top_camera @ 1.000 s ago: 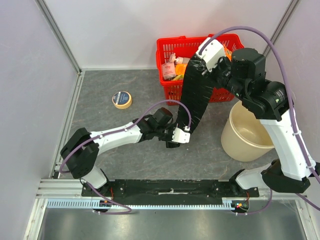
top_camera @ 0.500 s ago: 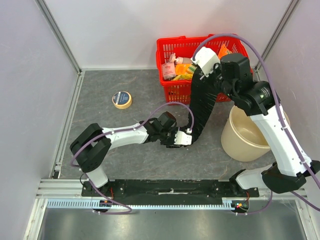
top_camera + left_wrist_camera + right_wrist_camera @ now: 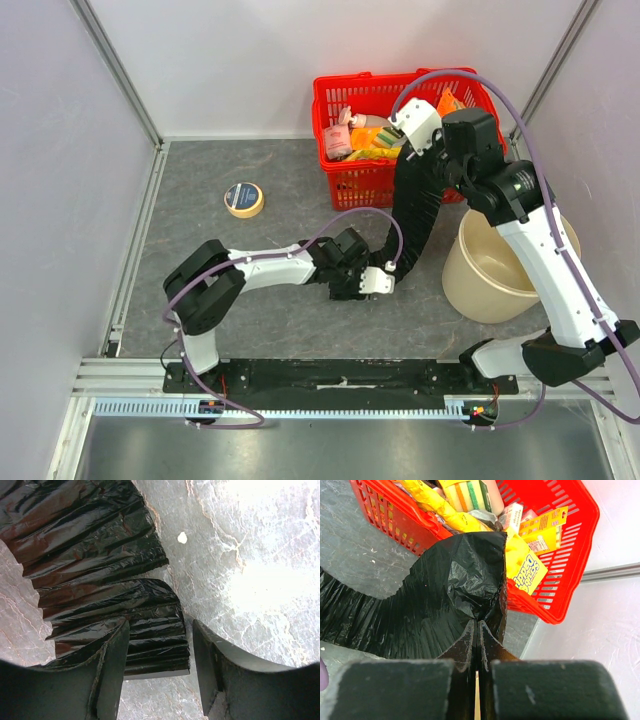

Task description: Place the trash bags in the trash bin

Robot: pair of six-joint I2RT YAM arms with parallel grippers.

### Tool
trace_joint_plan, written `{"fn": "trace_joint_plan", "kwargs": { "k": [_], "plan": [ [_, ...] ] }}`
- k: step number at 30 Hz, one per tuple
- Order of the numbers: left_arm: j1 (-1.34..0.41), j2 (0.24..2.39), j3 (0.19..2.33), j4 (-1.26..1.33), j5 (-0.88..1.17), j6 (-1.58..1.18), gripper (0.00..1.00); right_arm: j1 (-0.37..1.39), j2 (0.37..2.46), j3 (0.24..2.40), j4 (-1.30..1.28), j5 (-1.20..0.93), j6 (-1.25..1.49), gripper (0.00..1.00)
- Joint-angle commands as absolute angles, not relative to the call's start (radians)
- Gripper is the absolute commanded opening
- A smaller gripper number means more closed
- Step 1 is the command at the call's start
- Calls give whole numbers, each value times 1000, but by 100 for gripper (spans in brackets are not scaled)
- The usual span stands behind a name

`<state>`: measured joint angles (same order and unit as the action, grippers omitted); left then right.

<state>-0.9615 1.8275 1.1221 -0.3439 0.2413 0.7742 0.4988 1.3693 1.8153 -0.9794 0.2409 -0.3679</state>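
Note:
The trash bags are a long strip of pleated black plastic, hanging from in front of the red basket down to the table. My right gripper is shut on the strip's top end, its fingers pressed together on the plastic. My left gripper is low over the table at the strip's bottom end. Its jaws stand open around that end, with a gap on the right side. The trash bin, a round beige bucket, stands right of the strip, under the right arm.
A red plastic basket full of packets stands at the back, just behind the right gripper and close to it. A roll of tape lies at the left. Pale walls close in the grey table on three sides.
The right gripper has carried the strip's top to the right, toward the bin. The left arm came down toward the table, and its jaws have widened off the strip's bottom end.

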Motion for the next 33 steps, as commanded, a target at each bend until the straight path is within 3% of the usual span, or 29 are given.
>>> {"fn": "trace_joint_plan", "kwargs": {
  "k": [1, 6, 10, 20, 33],
  "plan": [
    [-968, 1876, 1160, -376, 221, 770, 61, 486, 1336, 1801, -943, 216, -374, 0],
    [-966, 1925, 1183, -442, 212, 825, 59, 472, 1325, 1781, -940, 204, -376, 0],
    [-966, 1956, 1186, -486, 222, 861, 52, 459, 1322, 1770, -936, 196, -382, 0],
    [-966, 1964, 1134, -483, 230, 867, 3, 425, 1328, 1755, -933, 150, -380, 0],
    [-896, 1744, 1049, -517, 322, 816, 2, 423, 1339, 1632, -965, 9, -334, 0]
  ]
}}
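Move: Just under the left hand's open fingers lies the black trash bag's loose end, its middle about 2 cm ahead and 2 cm down; the red basket is some 29 cm ahead and 14 cm right of that hand, the trash bin about 32 cm right and 2 cm ahead. From the right hand, which holds the bag's top high up, the bin lies roughly 12 cm back, 12 cm right and 24 cm lower. Settling about 1 cm lower and 1 cm to the right over the bag's loose end, the left hand shuts its fingers on the edge, then starts drawing left some 2.5 cm, slightly back. The right hand keeps its pinch on the bag's top and sinks about 4.5 cm, mostly late, its fingers tipping a little farther down. ##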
